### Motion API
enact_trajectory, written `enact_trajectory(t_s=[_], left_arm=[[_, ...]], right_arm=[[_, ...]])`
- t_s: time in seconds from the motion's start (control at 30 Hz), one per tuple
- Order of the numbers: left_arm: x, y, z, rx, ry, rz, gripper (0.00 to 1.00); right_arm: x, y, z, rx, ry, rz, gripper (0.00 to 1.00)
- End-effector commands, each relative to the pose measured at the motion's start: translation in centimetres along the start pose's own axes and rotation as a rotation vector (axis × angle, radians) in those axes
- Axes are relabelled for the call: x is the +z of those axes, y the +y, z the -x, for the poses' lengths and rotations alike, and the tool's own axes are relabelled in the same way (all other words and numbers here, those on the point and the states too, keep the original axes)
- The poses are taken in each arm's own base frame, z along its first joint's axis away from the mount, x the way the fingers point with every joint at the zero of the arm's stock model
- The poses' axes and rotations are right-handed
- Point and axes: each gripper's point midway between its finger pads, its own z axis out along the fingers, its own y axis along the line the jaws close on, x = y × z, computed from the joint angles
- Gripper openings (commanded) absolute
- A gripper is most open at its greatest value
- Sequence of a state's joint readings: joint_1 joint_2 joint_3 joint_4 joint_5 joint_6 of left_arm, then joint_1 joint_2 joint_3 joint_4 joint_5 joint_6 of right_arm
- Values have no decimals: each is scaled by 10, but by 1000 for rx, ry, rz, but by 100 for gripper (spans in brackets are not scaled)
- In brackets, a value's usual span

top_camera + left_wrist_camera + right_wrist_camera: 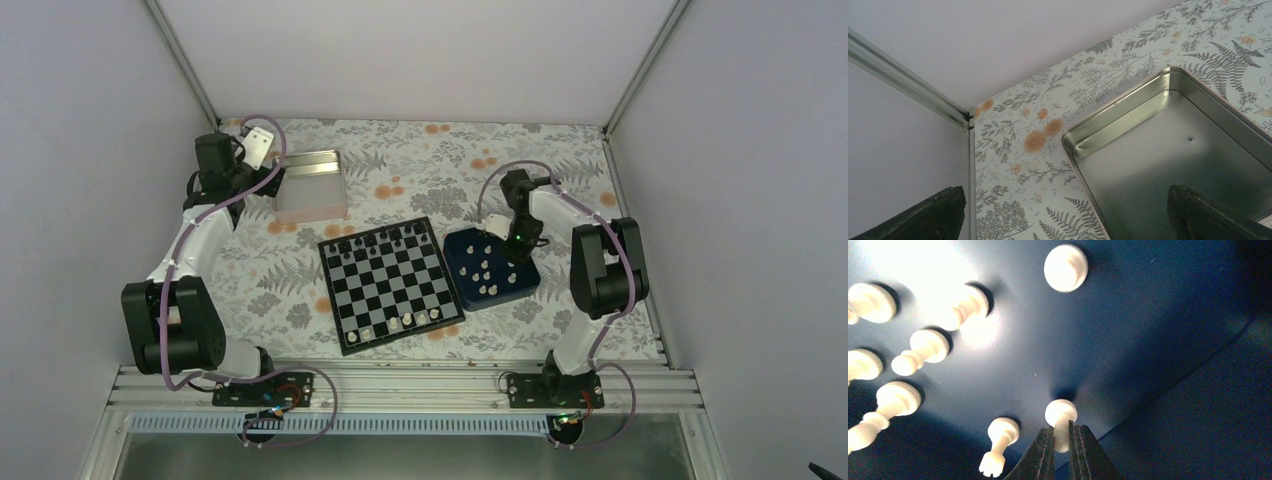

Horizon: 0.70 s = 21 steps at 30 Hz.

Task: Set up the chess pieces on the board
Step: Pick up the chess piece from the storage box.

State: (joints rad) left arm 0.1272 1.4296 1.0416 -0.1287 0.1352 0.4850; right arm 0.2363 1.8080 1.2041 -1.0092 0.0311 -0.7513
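The board (392, 283) lies mid-table with a few white chess pieces (400, 322) on its near row. More white pieces (487, 268) stand on the dark blue tray (458, 241) to its right. My right gripper (515, 250) is down in the tray. In the right wrist view it (1062, 442) is shut on the stem of one small white piece (1061, 415), whose base touches the tray floor (1148, 340). Several other white pieces (998, 437) stand around it. My left gripper (258, 147) is open and empty over the far left corner, in its wrist view (1068, 220) above the tin's edge.
An empty silver metal tin (310, 185) sits at the far left, also in the left wrist view (1173, 150). Black pieces (375, 240) line the board's far rows. Enclosure walls (903, 150) stand close to the left gripper. The tablecloth (440, 170) is flowered.
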Motion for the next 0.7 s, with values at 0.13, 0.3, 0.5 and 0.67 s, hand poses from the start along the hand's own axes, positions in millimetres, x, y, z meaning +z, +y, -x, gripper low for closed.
enact_trajectory(t_s=[0.13, 0.3, 0.5, 0.67], left_arm=[[-8, 5, 11, -11, -45, 12, 100], [-11, 6, 16, -12, -56, 12, 100], [-14, 7, 21, -11, -68, 14, 100], [-17, 8, 24, -11, -74, 13, 100]], right_arm=[[-57, 5, 39, -84, -105, -39, 4], [-86, 23, 74, -190, -130, -72, 4], [-113, 72, 134, -381, -167, -102, 5], [-115, 130, 177, -563, -177, -111, 5]])
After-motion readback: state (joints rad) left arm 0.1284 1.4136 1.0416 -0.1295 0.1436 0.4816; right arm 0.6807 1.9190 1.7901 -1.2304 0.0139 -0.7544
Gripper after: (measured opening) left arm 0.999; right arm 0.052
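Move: The white piece already pinched in the right fingers is bound for the chess board, whose middle lies about 27 cm to the left, 5 cm back and 3 cm lower. The white rook still in the box stands about 4 cm straight back from the right hand, and another white piece some 6 cm left and 3 cm ahead. The board's rightmost black piece is roughly 20 cm left, 6 cm ahead. From the left hand, the board's middle is some 27 cm right, 19 cm back and 21 cm below. The white piece, kept pinched by its top, is carried by the right hand out of the storage box and towards the board, about 19 cm left and 11 cm up, speeding up as it goes. It begins with a slight forward reach; the climb flattens out near the end. The wrist turns some 25 degrees counter-clockwise while the fingertips tilt a little forward. ##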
